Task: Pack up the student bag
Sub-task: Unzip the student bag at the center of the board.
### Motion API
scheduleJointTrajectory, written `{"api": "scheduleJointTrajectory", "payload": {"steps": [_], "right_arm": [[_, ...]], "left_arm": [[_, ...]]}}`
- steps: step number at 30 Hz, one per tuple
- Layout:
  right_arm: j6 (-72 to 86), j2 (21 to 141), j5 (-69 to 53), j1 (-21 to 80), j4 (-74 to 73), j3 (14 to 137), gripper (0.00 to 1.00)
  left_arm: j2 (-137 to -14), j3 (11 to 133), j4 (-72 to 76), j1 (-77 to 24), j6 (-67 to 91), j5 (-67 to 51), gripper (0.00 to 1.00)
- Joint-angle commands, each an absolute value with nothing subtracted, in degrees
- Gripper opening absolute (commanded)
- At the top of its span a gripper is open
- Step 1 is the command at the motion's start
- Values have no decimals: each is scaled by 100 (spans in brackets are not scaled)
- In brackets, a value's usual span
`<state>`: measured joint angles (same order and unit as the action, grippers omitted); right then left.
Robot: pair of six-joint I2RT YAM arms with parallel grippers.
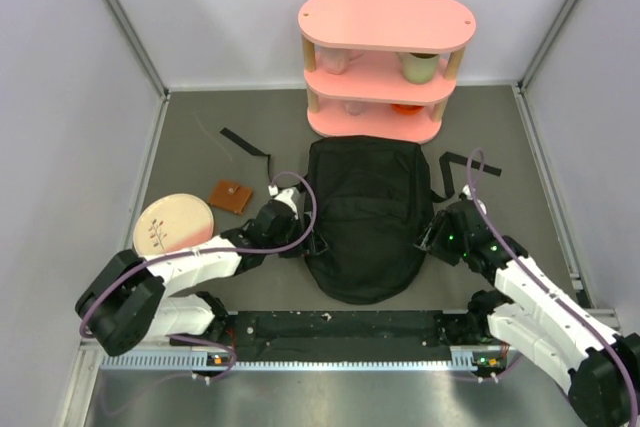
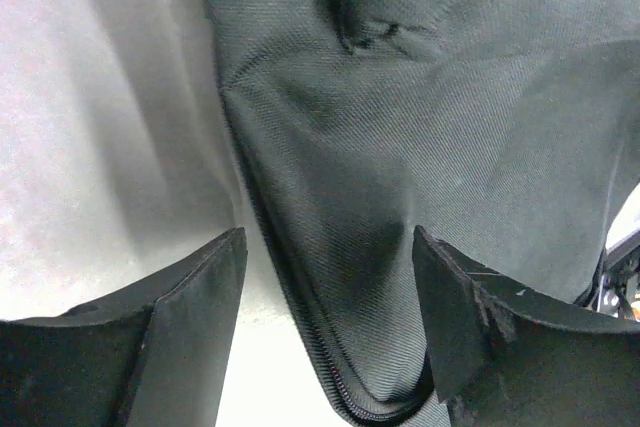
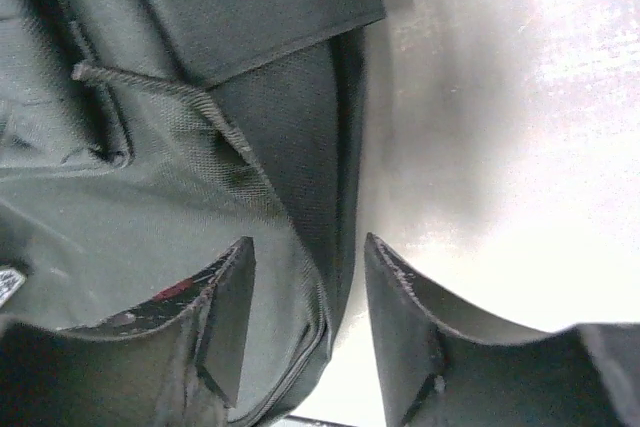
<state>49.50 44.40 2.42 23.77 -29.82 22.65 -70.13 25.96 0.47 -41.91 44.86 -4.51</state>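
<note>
The student bag (image 1: 368, 217), a floppy black backpack, lies flat in the middle of the table. My left gripper (image 1: 306, 238) is at its left side. In the left wrist view the gripper (image 2: 330, 282) is open and the bag's (image 2: 450, 127) zippered edge runs down between the fingers, touching neither. My right gripper (image 1: 431, 236) is at the bag's right side. In the right wrist view that gripper (image 3: 308, 282) stands open with a narrower gap, and the bag's (image 3: 150, 147) seam lies in the gap close to the left finger (image 3: 225, 327).
A pink three-level shelf (image 1: 385, 62) with cups stands behind the bag. A pink plate (image 1: 172, 224) and a small brown square pouch (image 1: 231, 196) lie behind the left arm. Loose black straps (image 1: 245, 142) (image 1: 470, 164) trail from the bag on both sides. Grey walls enclose the table.
</note>
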Motion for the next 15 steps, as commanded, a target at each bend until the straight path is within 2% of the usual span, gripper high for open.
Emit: {"api": "scheduleJointTrajectory", "payload": {"steps": [1,3,4,6,7,10,15], "right_arm": [[4597,4378,26,2329,-3155,2759,54],[4579,4080,18,2320,-3243,2882,61],[4562,3982,26,2320,-3278,3013,64],[4527,3702,70,2320,-3462,3172,66],[4509,3639,79,2320,-3498,3321,68],[4439,3577,114,2320,-3612,3611,70],[4377,3963,70,2329,-3621,4016,71]], "left_arm": [[-7084,2514,677,-4289,4579,-721,65],[-7075,2505,650,-4315,4579,-686,53],[-7049,2487,642,-4315,4579,-677,41],[-6953,2409,668,-4377,4605,-624,32],[-6926,2391,694,-4386,4614,-633,21],[-6821,2329,694,-4430,4623,-703,10],[-6444,2303,607,-4526,4579,-782,7]]}}
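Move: The left hand's open fingers straddle the student bag's left edge near its near end, with the cloth about 2 cm below the hand point. The bag's middle is some 12 cm to the right and 6 cm ahead; the wallet lies about 19 cm left and 11 cm ahead. The right hand sits over the bag's right edge, about 2 cm below it, with the zip's cloth tab some 6 cm ahead and 2 cm left. The left fingers shut on the bag's left edge and pinch its cloth, that hand easing only about 1 cm to the right and 1 cm back. Meanwhile the right hand opens wider and climbs away from the right edge by some 10 cm, drifting slightly forward late in the rise as its fingertips tilt up and forward about 15 degrees. ##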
